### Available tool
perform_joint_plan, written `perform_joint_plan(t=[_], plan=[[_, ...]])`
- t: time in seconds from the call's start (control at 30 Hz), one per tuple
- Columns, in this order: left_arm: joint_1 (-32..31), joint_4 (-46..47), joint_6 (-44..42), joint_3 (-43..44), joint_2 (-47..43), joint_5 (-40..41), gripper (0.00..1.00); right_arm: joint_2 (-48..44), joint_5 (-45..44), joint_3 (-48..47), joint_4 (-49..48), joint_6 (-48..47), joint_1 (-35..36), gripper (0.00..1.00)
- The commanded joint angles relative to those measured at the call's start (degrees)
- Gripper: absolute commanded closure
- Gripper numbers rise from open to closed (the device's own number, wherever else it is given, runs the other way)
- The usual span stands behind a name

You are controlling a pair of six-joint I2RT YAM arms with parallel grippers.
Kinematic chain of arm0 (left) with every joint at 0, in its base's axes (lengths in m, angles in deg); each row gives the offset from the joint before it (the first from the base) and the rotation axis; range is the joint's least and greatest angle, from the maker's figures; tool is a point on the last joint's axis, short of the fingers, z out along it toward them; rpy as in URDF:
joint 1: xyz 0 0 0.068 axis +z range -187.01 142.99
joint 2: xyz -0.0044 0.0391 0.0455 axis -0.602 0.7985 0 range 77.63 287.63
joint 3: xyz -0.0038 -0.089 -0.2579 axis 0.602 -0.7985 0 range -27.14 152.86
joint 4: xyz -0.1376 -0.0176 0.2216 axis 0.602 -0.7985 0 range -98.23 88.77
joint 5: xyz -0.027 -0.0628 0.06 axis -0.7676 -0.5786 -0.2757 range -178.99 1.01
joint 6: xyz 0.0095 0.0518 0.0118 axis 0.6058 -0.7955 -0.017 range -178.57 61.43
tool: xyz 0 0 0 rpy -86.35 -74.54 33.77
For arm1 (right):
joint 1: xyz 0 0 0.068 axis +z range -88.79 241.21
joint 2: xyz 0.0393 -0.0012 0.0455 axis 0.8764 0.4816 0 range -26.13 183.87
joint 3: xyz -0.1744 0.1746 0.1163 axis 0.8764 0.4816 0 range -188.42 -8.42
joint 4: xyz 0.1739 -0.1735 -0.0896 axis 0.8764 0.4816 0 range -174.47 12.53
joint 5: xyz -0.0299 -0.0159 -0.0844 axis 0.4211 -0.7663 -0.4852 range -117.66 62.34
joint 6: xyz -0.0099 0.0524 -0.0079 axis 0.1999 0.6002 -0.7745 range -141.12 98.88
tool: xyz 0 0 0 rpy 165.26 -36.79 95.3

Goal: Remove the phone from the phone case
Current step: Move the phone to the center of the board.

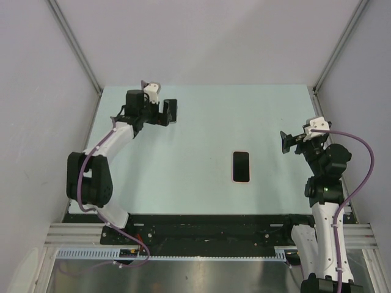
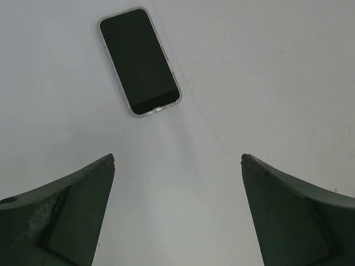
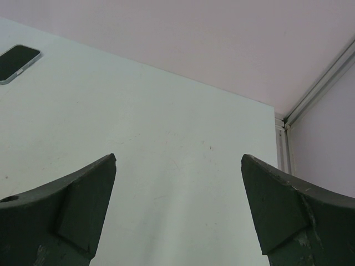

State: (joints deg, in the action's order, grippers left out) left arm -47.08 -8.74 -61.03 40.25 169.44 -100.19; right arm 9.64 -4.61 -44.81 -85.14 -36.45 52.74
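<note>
A black phone point(image 1: 241, 166) lies flat, screen up, at the back left of the pale green table point(image 1: 201, 134), sitting inside a clear phone case whose light rim frames it. In the left wrist view the phone point(image 2: 140, 61) lies ahead and to the left, with the case rim point(image 2: 145, 112) at its near end. The right wrist view catches the phone point(image 3: 16, 62) at the far left. My left gripper point(image 1: 170, 112) point(image 2: 177, 158) hovers open at the back left, close to the phone. My right gripper point(image 1: 285, 142) point(image 3: 178, 158) is open at the right, holding nothing.
Grey enclosure walls point(image 1: 201, 36) surround the table, with metal corner posts point(image 1: 76, 46) at the back. A black strip and rail point(image 1: 201, 229) run along the near edge by the arm bases.
</note>
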Motion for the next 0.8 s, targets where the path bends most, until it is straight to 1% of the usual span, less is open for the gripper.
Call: perform_joint_plan(t=[0.0, 0.1, 0.13, 0.17, 0.23, 0.27, 0.3, 0.37, 0.4, 0.6, 0.77], plan=[[-0.7, -1.6, 6.4, 7.7, 5.3, -1.5, 0.00, -0.8, 1.6, 0.4, -0.7, -0.8, -1.5, 0.00], [-1.4, -3.9, 8.4, 12.5, 10.1, 0.2, 0.00, -1.2, 2.7, 0.4, -0.7, -0.4, -2.7, 0.00], [-1.6, -4.8, 8.6, 13.9, 11.4, 2.9, 0.00, -1.3, 2.9, 0.4, -0.7, -0.2, -3.3, 0.00], [-2.2, -6.8, 9.2, 16.9, 14.2, 4.5, 0.00, -1.3, 3.2, 0.4, -0.7, 0.0, -3.6, 0.00], [-2.7, -8.8, 9.5, 19.8, 17.3, 6.8, 0.00, -1.3, 3.3, 0.4, -0.7, 0.2, -4.1, 0.00], [-3.0, -10.5, 10.3, 22.3, 18.7, 9.2, 0.00, -1.3, 3.4, 0.3, -0.7, 0.2, -4.4, 0.00], [-3.1, -11.2, 10.7, 23.3, 21.0, 10.3, 0.00, -1.3, 3.4, 0.4, -0.7, 0.3, -4.5, 0.00], [-3.5, -11.9, 11.5, 25.1, 22.8, 11.0, 0.00, -1.3, 3.1, 0.4, -0.8, 0.2, -4.5, 0.00], [-3.6, -12.1, 11.8, 25.5, 24.3, 12.9, 0.00, -1.2, 3.1, 0.3, -0.8, 0.2, -4.6, 0.00], [-5.1, -14.1, 12.3, 29.8, 28.8, 18.8, 0.00, -1.1, 2.8, 0.4, -0.8, 0.0, -5.2, 0.00], [-5.9, -17.0, 12.1, 33.8, 33.3, 20.1, 0.00, -1.1, 2.6, 0.3, -0.8, 0.0, -5.3, 0.00]])
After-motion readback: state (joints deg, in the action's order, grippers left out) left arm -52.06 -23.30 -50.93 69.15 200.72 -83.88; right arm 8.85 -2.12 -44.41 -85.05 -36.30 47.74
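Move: The phone in the clear case lies some 14 cm straight ahead of the left hand and about 16 cm below it. The pink-rimmed phone is the only other thing on the board, roughly 34 cm to this hand's right and 17 cm back towards the bases, at the same depth. From the idle right hand the clear-cased phone is about 30 cm ahead, 49 cm left and 29 cm down. Forward first, then steeply down: the left hand glides about 7 cm out towards the near end of the clear-cased phone, edging slightly right, then sinks, some 10 cm lower in all. On the way the fingers tip about 15 degrees further down and the hand turns counter-clockwise by as much, coming nearly square to the phone. The fingers stay wide open and touch nothing yet. ##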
